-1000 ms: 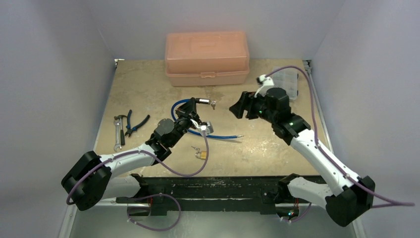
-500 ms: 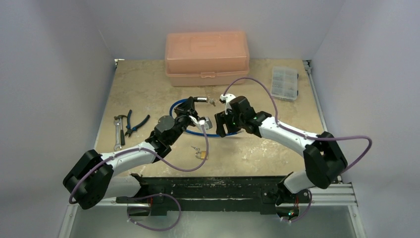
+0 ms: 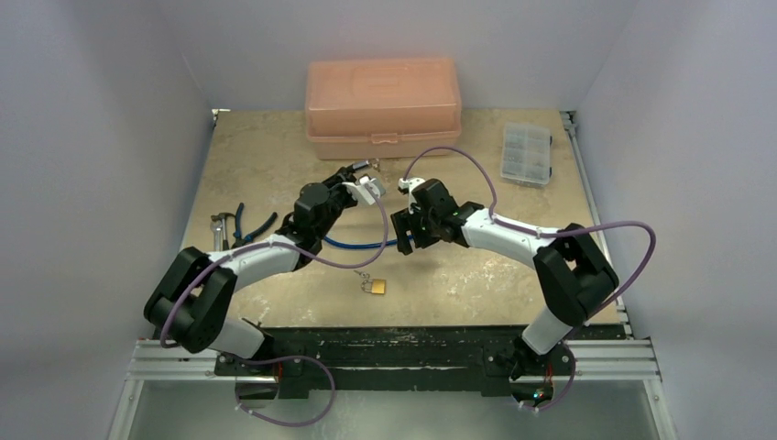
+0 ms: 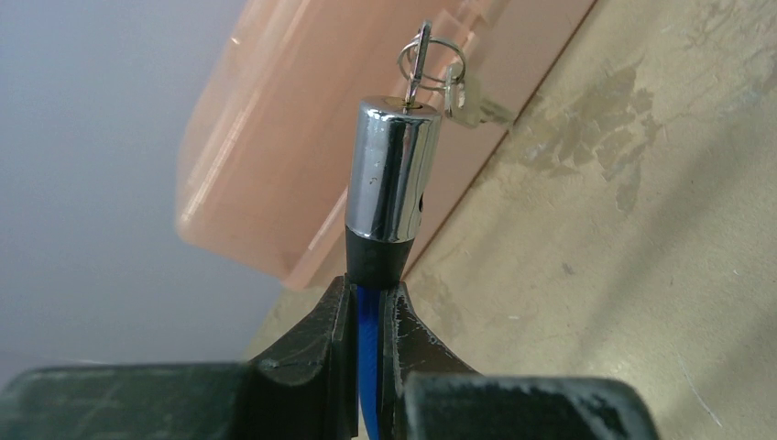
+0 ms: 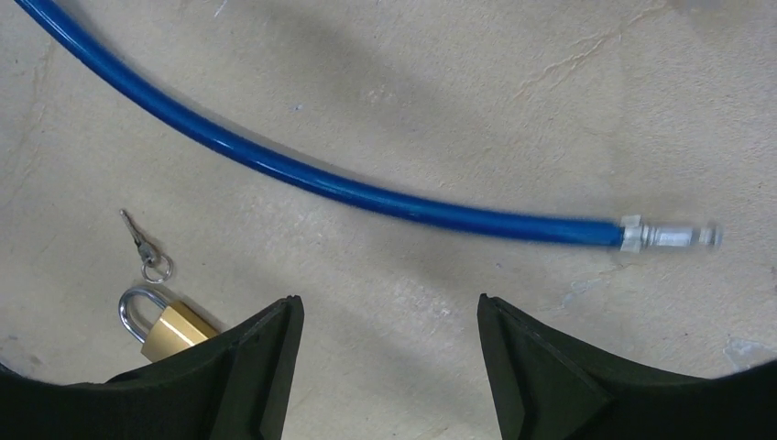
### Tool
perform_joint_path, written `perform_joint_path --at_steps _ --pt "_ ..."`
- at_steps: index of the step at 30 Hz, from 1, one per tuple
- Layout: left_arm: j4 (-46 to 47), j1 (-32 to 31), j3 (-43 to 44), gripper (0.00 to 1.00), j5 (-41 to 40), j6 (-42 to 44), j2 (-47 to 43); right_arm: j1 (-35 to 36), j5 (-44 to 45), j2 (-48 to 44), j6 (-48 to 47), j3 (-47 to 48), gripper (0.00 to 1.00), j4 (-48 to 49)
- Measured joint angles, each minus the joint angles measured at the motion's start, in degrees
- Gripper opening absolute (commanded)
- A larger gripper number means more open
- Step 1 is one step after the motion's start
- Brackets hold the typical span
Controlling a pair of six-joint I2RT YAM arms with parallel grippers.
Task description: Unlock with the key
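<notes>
A tiny silver key (image 5: pixel 142 246) with a small ring lies flat on the table next to the small brass padlock (image 5: pixel 169 328); both also show in the top view, key (image 3: pixel 364 274) and padlock (image 3: pixel 374 287). My right gripper (image 5: pixel 387 302) is open and empty, hovering behind and right of the padlock and over the blue cable (image 5: pixel 348 188) near its silver end (image 5: pixel 669 238). My left gripper (image 4: pixel 368 293) is shut on the blue cable just under its chrome lock head (image 4: pixel 392 170), held up in the air. A key ring (image 4: pixel 431 60) hangs from a key stuck in that head.
A salmon plastic toolbox (image 3: pixel 383 108) stands at the back, close behind the raised lock head. Pliers (image 3: pixel 246 226) and a wrench (image 3: pixel 218 240) lie at the left. A clear organiser box (image 3: pixel 527 153) sits at the back right.
My left gripper has moved the cable's lock head down and back toward the toolbox. My right arm has swung left and down over the cable, near the padlock.
</notes>
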Motion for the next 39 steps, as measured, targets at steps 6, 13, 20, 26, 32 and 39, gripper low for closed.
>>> perform_joint_path --at_steps 6,13,20,26,32,39 --pt "-2.9 3.1 3.1 0.00 -1.7 -6.0 7.5 0.0 -1.0 -0.3 2.8 0.2 0.77 1.0" --pt "-3.9 4.8 4.7 0.00 -5.9 -9.4 14.0 0.0 -2.6 -5.6 7.6 -2.5 0.77 5.6" --pt "-3.8 4.8 5.9 0.16 -8.2 -9.9 16.9 0.0 -2.8 -8.2 11.1 -5.9 0.77 8.8" --pt "-2.3 4.8 6.0 0.64 -10.9 -10.1 19.0 0.0 -3.0 -8.8 12.7 -7.6 0.77 9.9" --pt "-0.7 4.8 6.0 0.90 -13.7 -10.9 20.3 0.0 -3.0 -9.8 13.5 -8.4 0.77 10.0" --pt "0.5 4.7 6.0 0.96 -17.7 -13.7 17.0 0.0 -2.3 -12.6 15.2 -9.0 0.77 10.4"
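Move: The left hand still grips the blue cable just behind the lock barrel, with the key in the barrel; the spot where the barrel goes is about 13 cm ahead, 6 cm to the left and some 20 cm below. The pink box's middle is roughly 25 cm ahead, 8 cm right and 14 cm down; the pliers are 4 cm back, 21 cm left and 21 cm down. From the right hand that spot is 25 cm ahead, 17 cm left and 11 cm down. Left hand lowers the barrel about 11 cm, forward-left towards the box, opens, lifts; open right rises 5 cm. ##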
